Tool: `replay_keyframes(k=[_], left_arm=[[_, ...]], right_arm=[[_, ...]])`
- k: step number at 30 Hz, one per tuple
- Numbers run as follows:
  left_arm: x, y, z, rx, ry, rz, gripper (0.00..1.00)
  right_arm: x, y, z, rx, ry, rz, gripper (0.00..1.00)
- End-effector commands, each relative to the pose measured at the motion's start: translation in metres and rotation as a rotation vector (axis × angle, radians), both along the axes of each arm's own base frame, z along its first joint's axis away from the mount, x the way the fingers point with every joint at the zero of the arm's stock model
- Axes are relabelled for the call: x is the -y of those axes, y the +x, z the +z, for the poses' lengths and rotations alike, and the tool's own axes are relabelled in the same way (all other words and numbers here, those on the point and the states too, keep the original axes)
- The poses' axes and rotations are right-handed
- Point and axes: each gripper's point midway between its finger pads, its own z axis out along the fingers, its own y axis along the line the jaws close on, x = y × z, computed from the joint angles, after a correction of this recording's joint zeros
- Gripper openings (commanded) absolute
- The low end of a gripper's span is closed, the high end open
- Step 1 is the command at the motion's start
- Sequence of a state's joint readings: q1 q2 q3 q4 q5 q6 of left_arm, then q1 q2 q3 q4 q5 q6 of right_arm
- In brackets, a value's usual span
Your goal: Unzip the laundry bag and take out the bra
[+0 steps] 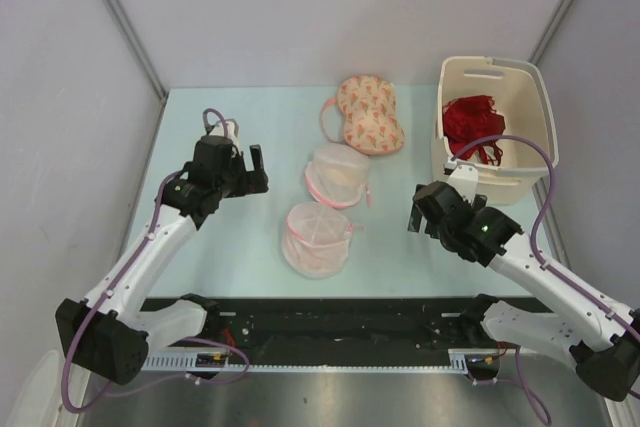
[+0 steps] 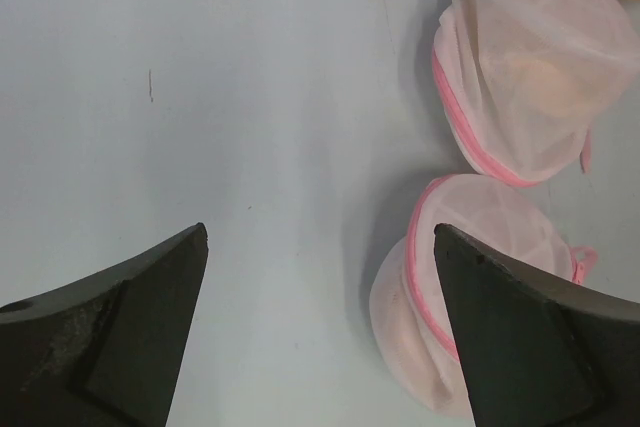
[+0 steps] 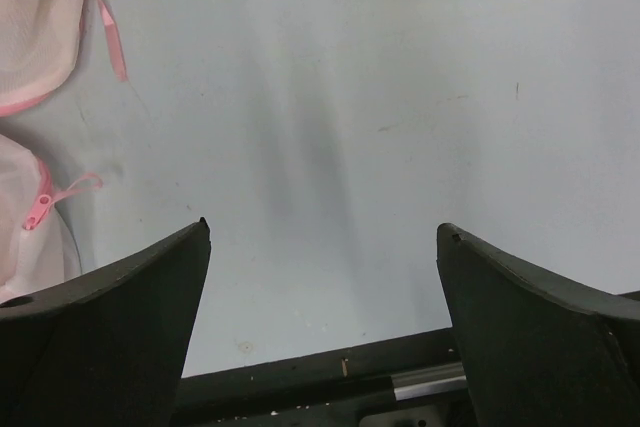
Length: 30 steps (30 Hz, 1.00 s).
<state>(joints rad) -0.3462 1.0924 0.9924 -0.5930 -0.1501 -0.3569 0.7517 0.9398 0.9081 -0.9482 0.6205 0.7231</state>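
The laundry bag [image 1: 317,239], a round white mesh pouch with pink zipper trim, lies on the table near the front middle. A pale peach tone shows through its mesh; the bra itself is hidden inside. The bag also shows in the left wrist view [image 2: 480,287], beside my right fingertip, and at the left edge of the right wrist view [image 3: 20,247], with its pink zipper pull [image 3: 40,209]. My left gripper [image 1: 258,169] [image 2: 320,232] is open and empty, left of the bag. My right gripper [image 1: 415,209] [image 3: 323,227] is open and empty, right of the bag.
A twin mesh pouch [image 1: 340,175] [image 2: 530,67] [image 3: 30,27] with cream-yellow fabric lies just behind the bag. A pink bra with red motifs [image 1: 368,114] lies farther back. A cream basket [image 1: 520,162] at the right holds a red lacy bra [image 1: 472,125].
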Motion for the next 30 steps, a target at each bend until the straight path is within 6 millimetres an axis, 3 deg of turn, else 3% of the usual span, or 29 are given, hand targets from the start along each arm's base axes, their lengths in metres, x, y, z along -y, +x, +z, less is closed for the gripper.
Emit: replay_keyframes(k=[1, 19, 21, 25, 30], left_arm=[[0.002, 0.002, 0.014, 0.044, -0.006, -0.024, 1.00], [0.002, -0.004, -0.002, -0.010, -0.007, -0.007, 1.00], [0.012, -0.014, -0.020, -0.074, -0.041, -0.023, 1.00], [0.053, -0.049, -0.052, -0.178, -0.024, -0.093, 1.00], [0.090, -0.068, -0.074, -0.258, -0.146, -0.095, 0.97]], right_arm=[[-0.007, 0.010, 0.016, 0.057, 0.039, -0.013, 1.00], [-0.015, 0.010, 0.017, 0.077, 0.084, 0.018, 1.00], [-0.020, 0.012, 0.017, 0.078, 0.104, 0.030, 1.00], [-0.029, 0.012, 0.014, 0.070, 0.126, 0.047, 1.00], [-0.040, 0.013, 0.011, 0.068, 0.141, 0.071, 1.00]])
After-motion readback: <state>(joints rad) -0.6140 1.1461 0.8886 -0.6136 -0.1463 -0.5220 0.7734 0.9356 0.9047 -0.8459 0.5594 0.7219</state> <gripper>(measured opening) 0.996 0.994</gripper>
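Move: The near laundry bag lies some 12 cm back from the left hand, 16 cm to its right and about 16 cm below. Its pink zip pull is about 10 cm back and 23 cm to the right, while the far laundry bag is some 2 cm ahead and 21 cm to the right, both at table height. From the right hand the near bag is about 4 cm back, 21 cm to the left and 14 cm down. After hanging still for most of the time, the left hand sets off quickly to the right, down and back towards the near laundry bag, about 5 to 6 cm each way, tipping some 10 degrees further down and turning a little clockwise, its fingers staying wide open and still above the bag. The right hand, also open and empty, eases about 2.5 cm left towards the same bag, rolling slightly so that its left side rises. ##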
